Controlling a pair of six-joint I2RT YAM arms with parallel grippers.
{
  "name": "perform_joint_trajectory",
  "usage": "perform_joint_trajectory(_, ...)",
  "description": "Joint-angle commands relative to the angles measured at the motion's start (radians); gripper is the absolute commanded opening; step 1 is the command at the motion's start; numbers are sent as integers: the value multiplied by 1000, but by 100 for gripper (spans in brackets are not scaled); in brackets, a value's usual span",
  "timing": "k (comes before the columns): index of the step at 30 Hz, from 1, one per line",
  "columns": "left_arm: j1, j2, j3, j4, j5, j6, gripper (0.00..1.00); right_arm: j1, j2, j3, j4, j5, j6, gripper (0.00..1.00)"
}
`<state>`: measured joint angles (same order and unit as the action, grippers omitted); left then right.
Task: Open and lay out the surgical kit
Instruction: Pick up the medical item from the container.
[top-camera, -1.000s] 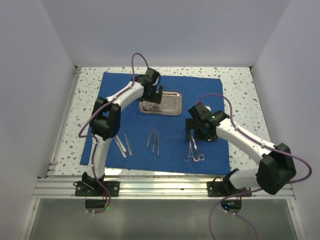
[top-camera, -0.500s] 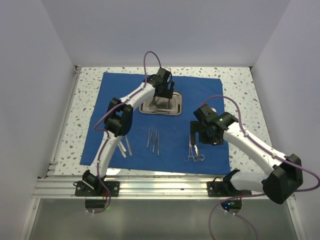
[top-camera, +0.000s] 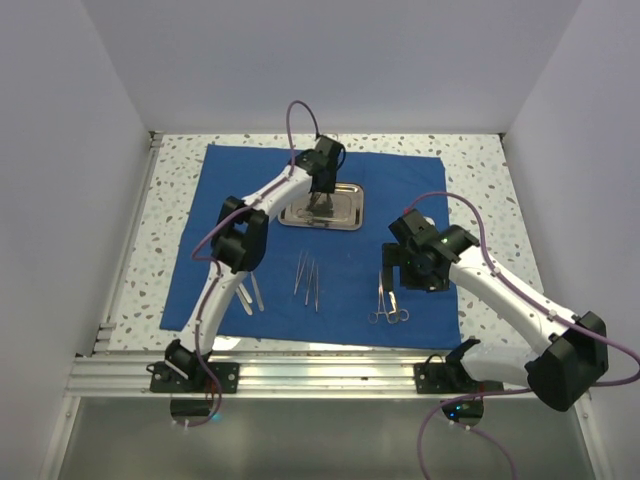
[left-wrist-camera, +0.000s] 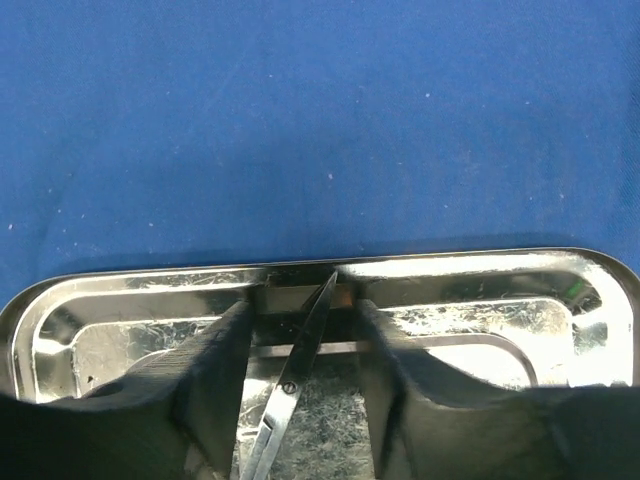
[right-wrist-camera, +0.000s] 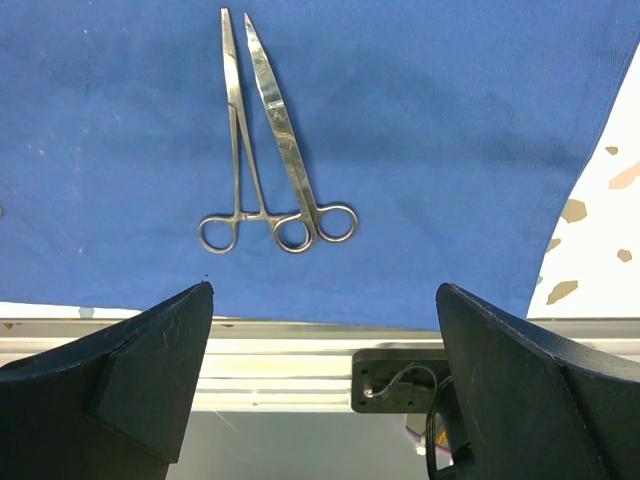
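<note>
The royal-blue cloth (top-camera: 230, 200) lies spread flat on the table. The steel tray (top-camera: 347, 197) sits on its far middle. My left gripper (top-camera: 318, 206) is down inside the tray (left-wrist-camera: 480, 268), open, its fingers (left-wrist-camera: 215, 380) on either side of a pair of silver scissors (left-wrist-camera: 290, 385) without touching them. My right gripper (top-camera: 392, 270) is open wide and empty, hovering over the cloth (right-wrist-camera: 450, 120) just beyond two ring-handled clamps (right-wrist-camera: 265, 150); these clamps (top-camera: 388, 305) lie near the cloth's front edge.
Several thin instruments (top-camera: 308, 280) lie side by side at the cloth's middle, and tweezers (top-camera: 248, 293) lie to the front left. The aluminium rail (top-camera: 320, 372) runs along the table's near edge. White walls enclose the table on three sides.
My left gripper has moved right across the tray and dropped into it around the scissors. My right gripper has shifted slightly right and nearer the clamps.
</note>
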<state>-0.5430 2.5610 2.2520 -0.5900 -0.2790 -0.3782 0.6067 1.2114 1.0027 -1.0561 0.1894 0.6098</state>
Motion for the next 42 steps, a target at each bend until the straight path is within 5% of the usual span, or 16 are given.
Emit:
perform_joint_trajectory(1,6,36,-107,-90,12,22,40,-1,8,27,-4,10,-4,98)
perform_joint_trajectory(6,6,87,-82,-134,58,45,0,-2,10,33,-10,21,-2,97)
perform_joint_trajectory(16,24,24,-5,-130,147,70,0,-2,-12,53,-31,22,28,97)
perform_joint_trajectory(21,54,-100,-83,23,441,45,0,-1,-29,59,-36,30,50,96)
perform_joint_trajectory(27,57,-188,-98,73,587,-14,0,-2,-68,65,-54,45,83,96)
perform_joint_trajectory(34,52,-271,-190,76,587,-42,0,-2,-121,115,-108,93,99,96)
perform_joint_trajectory(42,-64,-422,-324,-13,365,-195,0,-1,-118,247,-163,91,21,97)
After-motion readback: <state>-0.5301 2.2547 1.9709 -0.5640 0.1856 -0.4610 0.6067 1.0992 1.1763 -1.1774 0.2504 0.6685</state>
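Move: The scissors lie in the metal tray with the blades already between the left hand's parted fingers, their middle roughly 4 cm back, 1 cm left and 1 cm below. The tray's middle is about 3 cm back, directly in line and 1 cm down; the laid-out tweezers are some 20 cm back and 3 cm left, 2 cm lower. From the right hand the scissors are about 26 cm ahead, 22 cm left and 11 cm below. Left hand pinches the scissors' blades, then goes about 8 cm up and back, drifting right; right hand rises. ##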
